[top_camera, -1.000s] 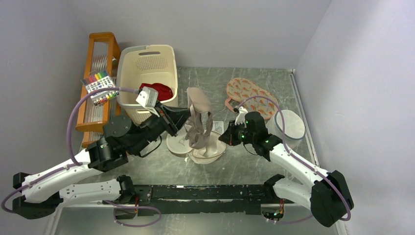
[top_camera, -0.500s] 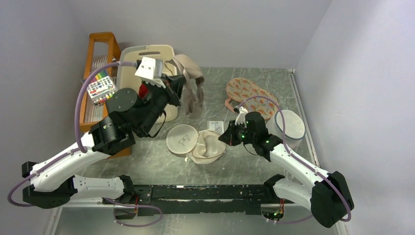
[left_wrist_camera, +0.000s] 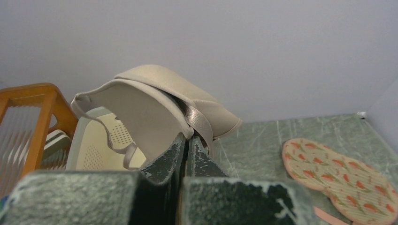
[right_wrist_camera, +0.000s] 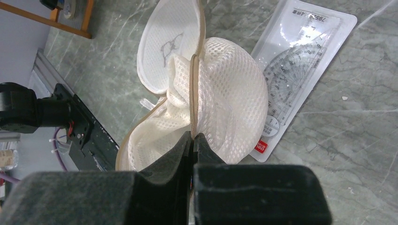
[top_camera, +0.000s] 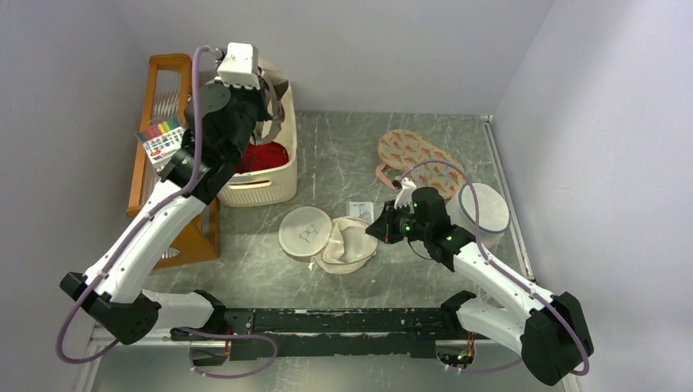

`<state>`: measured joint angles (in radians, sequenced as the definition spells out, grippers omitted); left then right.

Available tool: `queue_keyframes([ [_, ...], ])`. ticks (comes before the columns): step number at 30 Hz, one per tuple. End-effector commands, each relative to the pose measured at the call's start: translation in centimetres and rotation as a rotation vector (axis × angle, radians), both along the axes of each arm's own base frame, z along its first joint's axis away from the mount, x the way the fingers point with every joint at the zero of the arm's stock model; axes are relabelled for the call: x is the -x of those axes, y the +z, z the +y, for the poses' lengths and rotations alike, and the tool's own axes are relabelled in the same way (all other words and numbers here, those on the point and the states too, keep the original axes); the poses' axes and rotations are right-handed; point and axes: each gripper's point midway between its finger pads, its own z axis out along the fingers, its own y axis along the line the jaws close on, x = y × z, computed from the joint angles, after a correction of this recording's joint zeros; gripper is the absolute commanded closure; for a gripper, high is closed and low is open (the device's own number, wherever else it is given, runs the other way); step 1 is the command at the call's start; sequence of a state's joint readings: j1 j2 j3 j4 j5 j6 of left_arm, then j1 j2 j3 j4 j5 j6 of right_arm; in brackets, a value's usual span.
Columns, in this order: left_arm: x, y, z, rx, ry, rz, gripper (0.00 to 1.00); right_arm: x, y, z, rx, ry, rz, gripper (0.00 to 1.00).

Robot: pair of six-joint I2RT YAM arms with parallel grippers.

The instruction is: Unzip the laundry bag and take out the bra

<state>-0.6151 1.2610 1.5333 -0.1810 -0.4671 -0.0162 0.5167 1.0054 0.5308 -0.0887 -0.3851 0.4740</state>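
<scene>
The cream mesh laundry bag (top_camera: 347,247) lies unzipped on the table, its flat face with the black squiggle (top_camera: 304,229) folded back to the left. My right gripper (top_camera: 376,229) is shut on the bag's beige rim (right_wrist_camera: 193,108), at the right side of the bag. The beige bra (top_camera: 276,102) is fully out of the bag, high above the cream basket. My left gripper (left_wrist_camera: 189,138) is shut on the bra's strap and cup (left_wrist_camera: 141,105); a loose strap dangles below.
A cream laundry basket (top_camera: 261,189) holding a red garment (top_camera: 263,155) stands at the back left beside a wooden rack (top_camera: 167,69) with a marker box (top_camera: 163,139). A ruler pack (right_wrist_camera: 300,61), patterned insoles (top_camera: 421,159) and a whiter mesh bag (top_camera: 484,206) lie to the right.
My left arm has carried the bra back and to the left, over the basket. The right gripper and bag have stayed put.
</scene>
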Motion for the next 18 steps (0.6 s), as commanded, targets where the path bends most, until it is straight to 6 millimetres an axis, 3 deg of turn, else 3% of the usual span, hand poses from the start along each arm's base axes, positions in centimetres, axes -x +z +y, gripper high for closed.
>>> queue_keyframes([
  [1,-2.5,0.5,0.6,-0.023,-0.002,-0.026,0.93,-0.1,1.1,0.0,-0.010,0.000,-0.024,1.00],
  [6,-5.7,-5.4,2.8,-0.005,0.075,0.127,0.93,-0.1,1.0,0.1,-0.006,0.002,-0.021,1.00],
  [12,-8.2,-11.9,6.1,0.048,0.182,0.310,0.93,-0.2,0.7,0.3,-0.008,0.012,-0.012,1.00],
  [18,-11.8,-15.2,9.0,0.086,0.228,0.459,0.93,-0.3,0.5,0.4,-0.008,0.015,-0.011,1.00],
])
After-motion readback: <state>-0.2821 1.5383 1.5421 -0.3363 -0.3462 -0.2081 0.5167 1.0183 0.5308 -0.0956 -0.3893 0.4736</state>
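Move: The grey-beige bra already hangs from the left fingers, bound for the cream basket, whose middle is roughly 11 cm ahead, 8 cm to the left and 33 cm below that hand. The red bra lies inside it, about 8 cm ahead of the hand, 6 cm left and 40 cm down; the wooden rack stands some 29 cm left, 4 cm ahead and 32 cm below. From the right hand the basket is some 26 cm ahead, 35 cm left and about level. The grey-beige bra is carried down into the basket's mouth, still pinched by the left fingers: the hand sinks about 15 cm, slowly at first and then faster, while travelling forward and to the left over the basket. The wrist tips the fingertips down by some 25 degrees and turns slightly counter-clockwise; the grip stays shut. ##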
